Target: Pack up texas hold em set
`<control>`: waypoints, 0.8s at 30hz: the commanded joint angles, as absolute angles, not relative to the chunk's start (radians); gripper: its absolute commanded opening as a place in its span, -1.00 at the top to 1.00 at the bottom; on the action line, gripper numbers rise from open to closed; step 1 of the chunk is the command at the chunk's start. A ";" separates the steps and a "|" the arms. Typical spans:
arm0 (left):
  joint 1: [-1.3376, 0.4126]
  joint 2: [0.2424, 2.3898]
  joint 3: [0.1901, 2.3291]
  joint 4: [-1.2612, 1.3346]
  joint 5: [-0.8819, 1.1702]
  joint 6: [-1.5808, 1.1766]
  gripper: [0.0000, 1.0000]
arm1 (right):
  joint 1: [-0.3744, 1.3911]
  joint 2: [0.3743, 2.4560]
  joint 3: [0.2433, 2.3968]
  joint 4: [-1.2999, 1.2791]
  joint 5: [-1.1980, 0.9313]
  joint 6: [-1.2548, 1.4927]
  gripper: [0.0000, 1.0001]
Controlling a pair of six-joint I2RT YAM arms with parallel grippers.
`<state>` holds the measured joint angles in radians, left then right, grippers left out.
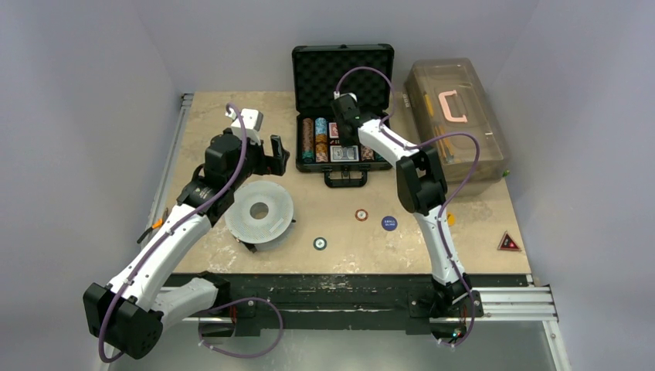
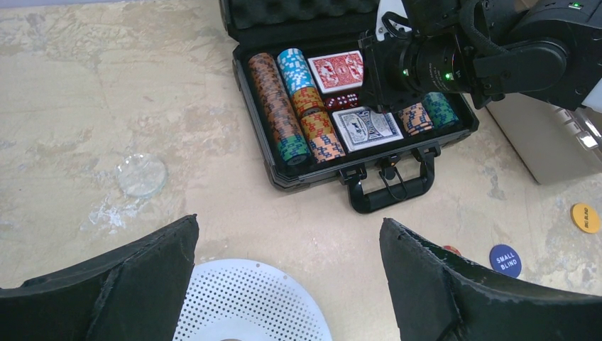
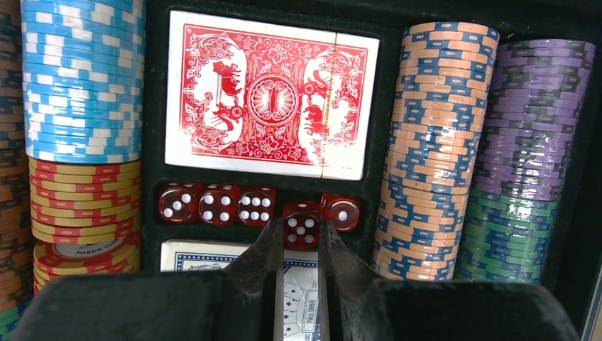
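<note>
The black poker case (image 1: 342,69) lies open at the table's back, its foam lid upright. My right gripper (image 3: 299,229) is inside it, shut on a red die (image 3: 302,222) at the dice slot. Three dice (image 3: 218,204) lie in a row to its left and one die (image 3: 343,211) to its right. A red card deck (image 3: 270,96) sits beyond the dice, and rows of chips (image 3: 436,142) flank it. My left gripper (image 2: 289,220) hangs open and empty above the table, left of the case. A blue small-blind button (image 1: 389,222) lies loose on the table.
A white perforated disc (image 1: 260,210) lies under my left gripper. A translucent brown toolbox (image 1: 456,124) stands right of the case. Loose on the table are a red-rimmed button (image 1: 361,215), a dark button (image 1: 320,243), an orange button (image 2: 586,217) and a red triangle (image 1: 507,242).
</note>
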<state>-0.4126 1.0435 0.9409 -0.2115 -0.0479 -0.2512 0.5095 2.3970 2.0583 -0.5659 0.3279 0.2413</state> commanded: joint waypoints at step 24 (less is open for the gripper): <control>-0.411 1.051 0.985 -0.199 -0.014 -0.278 -0.89 | 0.488 2.297 1.954 -0.425 0.240 0.219 0.15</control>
<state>-0.4126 1.0496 0.9409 -0.2115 -0.0292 -0.2550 0.4919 2.3474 1.9583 -0.4473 0.2379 0.2340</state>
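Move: The right fingertips already hold the fourth die at its place in the case's dice row, with the third die about 2 cm to the left and the fifth 2 cm to the right. The red card deck lies some 5 cm ahead and 1 cm left, the blue deck roughly 4 cm back and 1 cm left, all nearly level with the tips. From the left hand, the held die is about 20 cm ahead, 16 cm right and 21 cm below. Let go of the die with the right gripper: keep the hand over the dice row and spread the nearly shut fingers to about 40 percent open, so their pinch on the die ends. As they part, ease the hand barely 1 cm left with a hint of lift, its left side tipping up some 5 degrees. ##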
